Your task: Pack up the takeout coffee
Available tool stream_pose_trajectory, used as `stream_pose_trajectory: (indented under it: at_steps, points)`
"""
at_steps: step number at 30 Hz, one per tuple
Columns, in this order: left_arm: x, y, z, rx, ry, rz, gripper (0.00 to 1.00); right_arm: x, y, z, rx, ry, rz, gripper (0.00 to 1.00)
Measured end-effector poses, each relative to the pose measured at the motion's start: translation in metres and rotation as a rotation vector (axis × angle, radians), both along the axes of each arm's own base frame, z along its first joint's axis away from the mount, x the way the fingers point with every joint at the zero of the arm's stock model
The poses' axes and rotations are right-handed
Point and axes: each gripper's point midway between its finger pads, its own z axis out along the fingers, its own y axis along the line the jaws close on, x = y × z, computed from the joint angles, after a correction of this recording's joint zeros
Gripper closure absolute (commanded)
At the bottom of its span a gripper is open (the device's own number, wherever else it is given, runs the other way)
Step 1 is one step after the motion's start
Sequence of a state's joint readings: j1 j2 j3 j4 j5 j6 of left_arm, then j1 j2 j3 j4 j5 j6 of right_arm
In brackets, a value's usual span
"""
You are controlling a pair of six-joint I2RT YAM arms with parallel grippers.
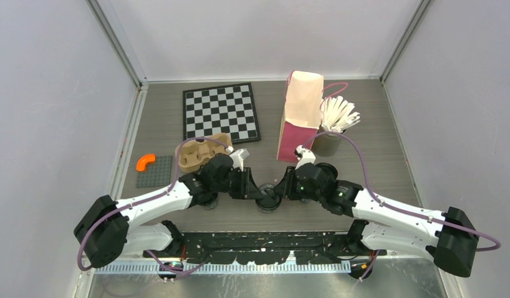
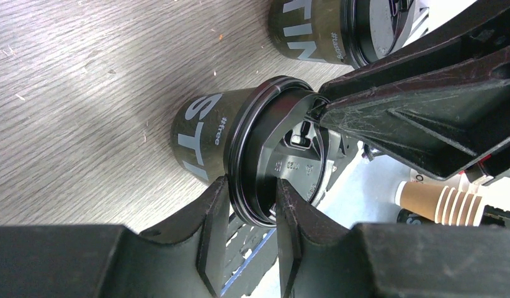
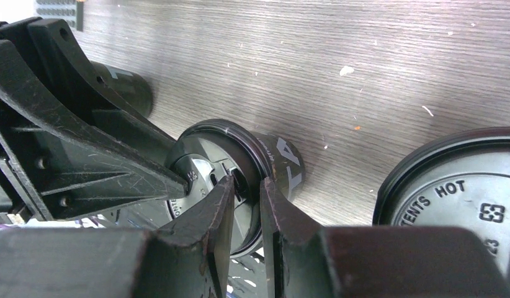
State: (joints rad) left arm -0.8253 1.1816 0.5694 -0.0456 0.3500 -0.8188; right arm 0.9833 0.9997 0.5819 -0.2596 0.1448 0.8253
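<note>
A small black takeout coffee cup (image 1: 268, 200) with its black lid on stands near the front middle of the table. My left gripper (image 1: 255, 188) comes at it from the left and my right gripper (image 1: 282, 188) from the right. In the left wrist view the cup (image 2: 203, 139) shows white lettering, and my left gripper (image 2: 251, 189) is shut across the lid's rim (image 2: 240, 167). In the right wrist view my right gripper (image 3: 246, 186) pinches the opposite side of that rim (image 3: 255, 152). A second lidded black cup (image 3: 451, 192) (image 1: 327, 169) stands close by, behind the right gripper.
A tall paper bag (image 1: 300, 118) stands at the back right, with a grey cup of white sticks (image 1: 330, 141) beside it. The brown pulp cup tray (image 1: 200, 152), a chessboard (image 1: 220, 113) and a grey plate with an orange piece (image 1: 154, 172) lie to the left. Another dark cup (image 3: 125, 87) sits under the left arm.
</note>
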Motion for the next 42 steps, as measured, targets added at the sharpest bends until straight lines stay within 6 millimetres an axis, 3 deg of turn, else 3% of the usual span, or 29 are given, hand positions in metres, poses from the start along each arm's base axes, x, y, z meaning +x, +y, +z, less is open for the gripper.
stream_pose_trajectory:
  at_steps: [21, 31, 42]
  points:
    - [-0.002, -0.004, -0.009, -0.031, 0.049, 0.029, 0.73, 0.011, 0.000, -0.005, 0.167, 0.008, -0.137, 0.71]
    - [-0.010, -0.011, -0.003, -0.094, 0.076, 0.083, 0.74, 0.012, 0.005, 0.006, 0.123, 0.014, -0.106, 0.55]
    - [-0.008, -0.013, -0.001, -0.080, 0.065, 0.120, 0.74, -0.001, -0.007, 0.012, 0.047, 0.028, -0.069, 0.46]
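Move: The lidded takeout coffee cup stands between the hands, its middle about 3 cm to the right of the left hand, 1 cm back and 5 cm below; from the right hand it lies roughly 3 cm left, 2 cm back and 5 cm below. A second lidded cup stands about 9 cm to the right of the right hand, level fore and aft. Another cup is some 18 cm to the left of the left hand, also level with it. The right hand, fingers still astride the lid's rim, slides about 1 cm forward along it and sinks slightly, rolling some 10 degrees with its left side rising, then opens its fingers clearly while lifting nearly 2 cm and drawing back over the rim. The left hand keeps its pinch on the rim at its own side, bearing down about 1 cm, then shifts about 1 cm to the right and slightly back while rising again and turning a little counter-clockwise. ##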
